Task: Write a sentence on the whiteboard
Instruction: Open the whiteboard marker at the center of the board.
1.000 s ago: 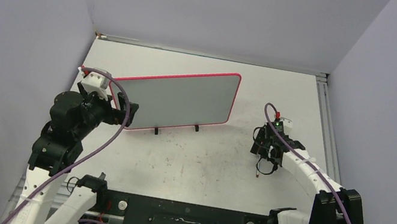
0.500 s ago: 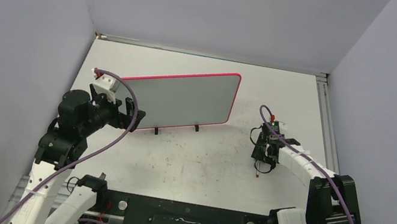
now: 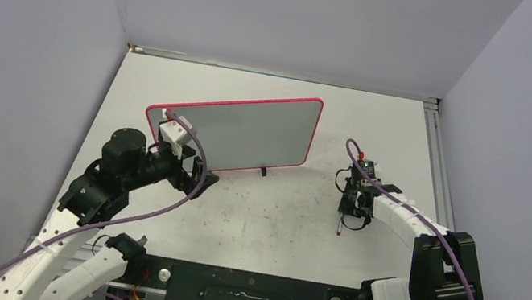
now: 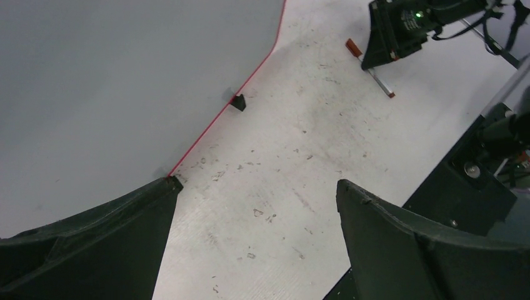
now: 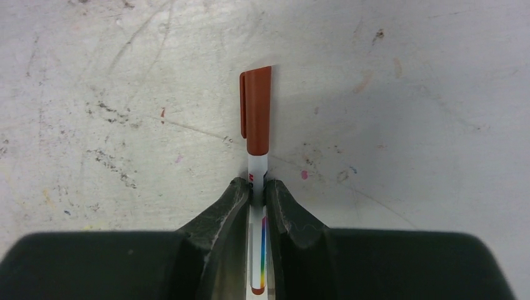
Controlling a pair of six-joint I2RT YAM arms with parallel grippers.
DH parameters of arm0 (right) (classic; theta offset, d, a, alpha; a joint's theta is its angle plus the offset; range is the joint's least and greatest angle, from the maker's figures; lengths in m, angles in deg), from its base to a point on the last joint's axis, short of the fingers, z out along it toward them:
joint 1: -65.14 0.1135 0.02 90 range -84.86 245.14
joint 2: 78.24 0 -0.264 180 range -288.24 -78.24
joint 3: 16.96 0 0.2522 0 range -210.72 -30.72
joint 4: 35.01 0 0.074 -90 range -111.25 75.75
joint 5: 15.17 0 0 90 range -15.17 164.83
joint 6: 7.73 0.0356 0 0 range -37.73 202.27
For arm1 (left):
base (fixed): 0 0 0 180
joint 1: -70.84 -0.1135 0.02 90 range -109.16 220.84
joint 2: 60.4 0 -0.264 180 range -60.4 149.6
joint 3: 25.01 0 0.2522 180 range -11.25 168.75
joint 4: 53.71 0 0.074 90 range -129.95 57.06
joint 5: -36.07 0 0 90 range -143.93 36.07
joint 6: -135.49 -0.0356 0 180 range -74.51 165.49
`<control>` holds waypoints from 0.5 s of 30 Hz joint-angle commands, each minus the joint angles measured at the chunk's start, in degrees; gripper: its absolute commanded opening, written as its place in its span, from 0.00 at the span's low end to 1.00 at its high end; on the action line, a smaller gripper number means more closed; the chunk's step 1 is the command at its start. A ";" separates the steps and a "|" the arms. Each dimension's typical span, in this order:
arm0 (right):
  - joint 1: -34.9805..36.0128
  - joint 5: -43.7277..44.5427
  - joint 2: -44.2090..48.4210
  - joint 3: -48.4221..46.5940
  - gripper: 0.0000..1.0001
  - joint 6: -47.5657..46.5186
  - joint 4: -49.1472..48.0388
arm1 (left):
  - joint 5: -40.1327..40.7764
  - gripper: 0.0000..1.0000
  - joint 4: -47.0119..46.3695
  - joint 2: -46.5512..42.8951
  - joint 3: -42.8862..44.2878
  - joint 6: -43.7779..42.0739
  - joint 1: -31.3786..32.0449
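The whiteboard (image 3: 249,135) stands upright on small black feet, pale grey with a thin red rim; its face (image 4: 125,81) shows plain, and the sentence is out of view. My left gripper (image 3: 205,177) hangs open by the board's lower left part, its fingers (image 4: 256,183) wide apart over the scuffed table. A white marker with a brown-red cap (image 5: 256,112) lies flat on the table to the right of the board. My right gripper (image 5: 257,184) is shut on its barrel. The marker (image 4: 375,75) and the right gripper (image 3: 353,209) also show in the left wrist view.
Two black board feet stick out in front of the board. A black mounting bar (image 3: 246,298) runs along the near edge between the arm bases. Grey walls close in the table on three sides, with a metal rail (image 3: 439,171) along the right.
My left arm has swung to the right along the board's front, gripper still open. The right gripper has closed on the marker lying on the table.
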 commanded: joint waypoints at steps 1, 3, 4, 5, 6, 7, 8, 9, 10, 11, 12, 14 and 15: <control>2.56 -8.19 3.21 -1.69 0.05 -1.57 1.76 | -4.56 1.00 -8.00 0.79 -1.76 -3.78 6.42; 6.54 -11.36 5.90 -3.29 0.05 -0.97 4.25 | -7.23 0.95 -11.44 -0.04 -4.13 -5.98 10.09; 8.87 -12.44 7.12 -4.28 0.05 -0.64 5.81 | -7.88 0.95 -13.12 -0.62 -5.59 -6.94 12.10; 10.78 -13.60 8.08 -5.33 0.05 -0.37 7.78 | -8.02 0.95 -14.54 -1.31 -7.07 -7.83 14.13; 12.21 -15.47 8.81 -6.06 0.05 -0.33 9.87 | -7.69 0.95 -15.59 -1.77 -8.57 -8.72 16.09; 12.95 -18.16 9.40 -6.57 0.05 -0.56 11.69 | -6.75 0.95 -16.15 -2.06 -9.79 -9.80 18.26; 13.40 -22.29 10.09 -6.88 0.05 -0.92 13.79 | -5.46 0.95 -16.45 -2.16 -10.90 -10.94 20.44; 13.85 -25.11 10.89 -7.03 0.05 -1.22 15.60 | -3.30 0.95 -16.74 -2.08 -11.84 -11.85 23.21; 14.17 -27.84 11.96 -7.00 0.05 -1.50 17.02 | -0.95 0.95 -17.06 -1.77 -12.49 -12.94 25.96; 14.51 -30.53 12.97 -6.98 0.05 -1.88 18.55 | 1.40 0.95 -17.16 -1.29 -12.99 -13.92 28.98; 14.79 -33.15 13.96 -6.94 0.05 -2.29 20.04 | 3.96 0.95 -17.16 -0.71 -13.20 -14.98 32.45; 15.54 -40.49 15.42 -6.07 0.05 -2.65 20.33 | 7.83 0.95 -16.87 0.91 -12.91 -16.79 36.40; 16.03 -44.88 15.89 -5.20 0.05 -2.38 19.47 | 9.13 0.95 -16.82 1.89 -12.66 -17.57 38.02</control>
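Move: The marker is already pinched mid-body in the right fingers, on the table with its red cap pointing forward. The open left gripper, where it is headed, is roughly 41 cm to the right hand's left, 5 cm back and 25 cm up. From the right hand, the whiteboard's centre is about 36 cm left and 19 cm farther out, and its right-hand clip about 25 cm left and 9 cm out. From the left hand, the marker lies about 41 cm right, 5 cm ahead and 25 cm below. Keeping its pinch on the marker, the right hand lifts it off the table and swings it some 11 cm left, also back and up, turning counter-clockwise while its left side rises. The wide-open left hand comes to meet it, about 9 cm each right and back and 6 cm down, turning clockwise some 35 degrees. ##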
